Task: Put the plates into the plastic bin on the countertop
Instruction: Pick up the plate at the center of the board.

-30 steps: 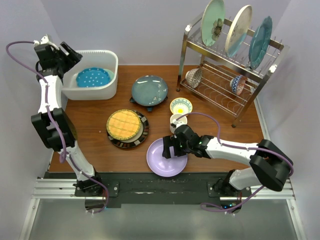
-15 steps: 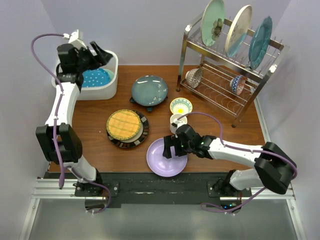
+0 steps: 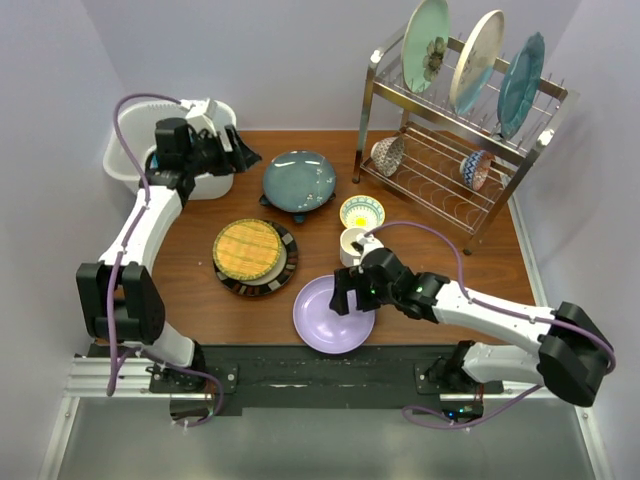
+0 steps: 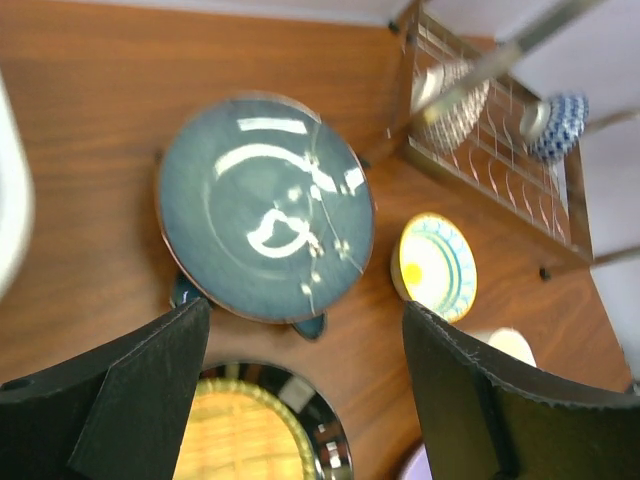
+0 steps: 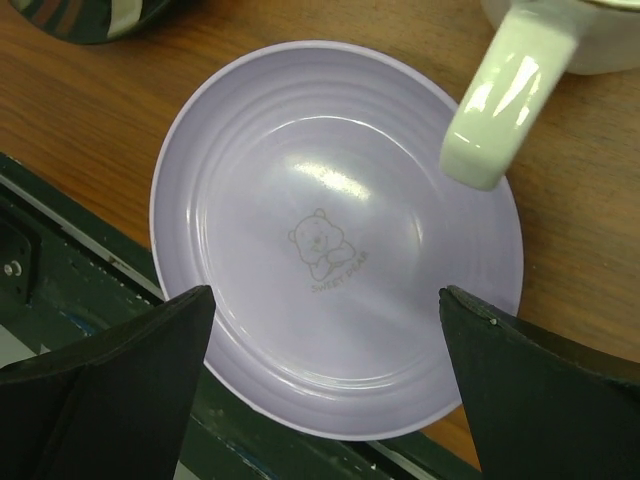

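My left gripper (image 3: 233,152) hangs open and empty over the right rim of the white plastic bin (image 3: 122,166), whose inside my arm hides. In the left wrist view the gripper (image 4: 305,320) looks down on the dark teal plate (image 4: 265,210), which stands on small dark feet. The black-rimmed woven plate (image 3: 250,254) lies mid-countertop (image 3: 180,240). My right gripper (image 5: 322,300) is open just above the lilac plate (image 5: 330,240), its fingers over its far half. Three plates (image 3: 427,44) stand upright in the rack.
The wire dish rack (image 3: 450,170) at the back right holds two small bowls (image 3: 388,155). A small yellow bowl (image 3: 361,212) and a white mug (image 3: 352,243) sit just beyond the lilac plate; the mug's handle (image 5: 500,110) reaches over its rim. The lilac plate lies by the countertop's near edge.
My left arm has swung right, from the bin's left side across it to its right rim. The right gripper has stayed open over the lilac plate, barely shifting.
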You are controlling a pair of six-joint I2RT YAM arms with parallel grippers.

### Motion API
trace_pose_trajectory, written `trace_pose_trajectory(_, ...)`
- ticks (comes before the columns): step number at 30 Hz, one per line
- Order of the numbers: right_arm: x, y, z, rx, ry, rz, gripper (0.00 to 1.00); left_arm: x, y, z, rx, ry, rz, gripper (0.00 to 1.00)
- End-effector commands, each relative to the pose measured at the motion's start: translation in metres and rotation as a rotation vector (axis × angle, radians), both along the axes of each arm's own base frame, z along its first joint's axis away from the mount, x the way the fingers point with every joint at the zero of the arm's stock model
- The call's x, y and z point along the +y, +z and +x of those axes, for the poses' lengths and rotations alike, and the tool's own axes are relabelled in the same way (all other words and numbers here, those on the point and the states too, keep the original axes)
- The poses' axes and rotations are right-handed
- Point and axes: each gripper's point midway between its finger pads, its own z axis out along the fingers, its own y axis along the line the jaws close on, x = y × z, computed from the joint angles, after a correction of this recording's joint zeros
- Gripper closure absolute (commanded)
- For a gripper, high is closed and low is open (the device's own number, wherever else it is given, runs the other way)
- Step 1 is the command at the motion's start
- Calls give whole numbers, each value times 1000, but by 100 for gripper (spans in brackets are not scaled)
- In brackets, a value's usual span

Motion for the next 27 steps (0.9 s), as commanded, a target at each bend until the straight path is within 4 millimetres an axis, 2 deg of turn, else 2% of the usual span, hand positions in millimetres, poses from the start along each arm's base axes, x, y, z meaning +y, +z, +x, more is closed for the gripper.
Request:
trace_pose_trajectory(1, -15, 20, 11, -75, -68, -26, 1, -21, -17, -42, 30, -67, 14, 18)
trace_pose_trajectory(3, -24, 18, 9, -74, -78, -57, 1, -30, -24, -53, 34, -88, 15, 18)
trace_pose_trajectory(4, -27, 19, 10, -84, -92, -64, 1, -37, -40, -64, 77, -109, 20, 18)
trace_pose_trajectory(6, -33, 15, 9, -80, -101, -93, 1, -44, -50, -74, 105, -126, 28, 17)
trace_pose_trajectory(8, -37, 11, 8, -72, -110, -109, 1, -53, -70, -89, 150, -142, 40, 16)
trace_pose_trajectory(9, -38, 9, 7, -67, -111, -113, 1, -56, -73, -95, 150, -148, 39, 14)
trace_pose_trajectory(10, -39, 7, 6, -62, -114, -116, 1, -59, -86, -104, 178, -157, 34, 13)
trace_pose_trajectory(12, -41, 3, 5, -56, -118, -118, 1, -65, -95, -116, 195, -177, 13, 13)
trace_pose_trajectory(13, -42, 2, 4, -53, -122, -123, 1, -66, -107, -125, 229, -183, 13, 13)
trace_pose_trajectory(16, -46, -1, 4, -53, -131, -137, 1, -69, -122, -141, 267, -193, 20, 13)
trace_pose_trajectory(27, -51, -13, 2, -36, -143, -167, 1, -87, -147, -187, 372, -258, 26, 16)
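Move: The purple plate, the next to be picked up, lies about 30 cm back, 23 cm to the right and 25 cm below the left hand. From that hand the wicker-topped stack is some 18 cm back and 4 cm right, and the white mug 15 cm back and 29 cm right, both well below. From the right hand the plate's middle is only 3 cm back, 3 cm left and 7 cm down; the mug stands 11 cm ahead, 3 cm right. Back, down and to the right, the left hand swoops about 25 cm towards the purple plate, leaving the side of the bin to come in low over the wicker stack's right part. Its open fingers tip down some 20 degrees and swing clockwise. The right hand, also open, shifts about 5 cm right, first rising slightly then sinking, to straddle the plate's right rim from above. ##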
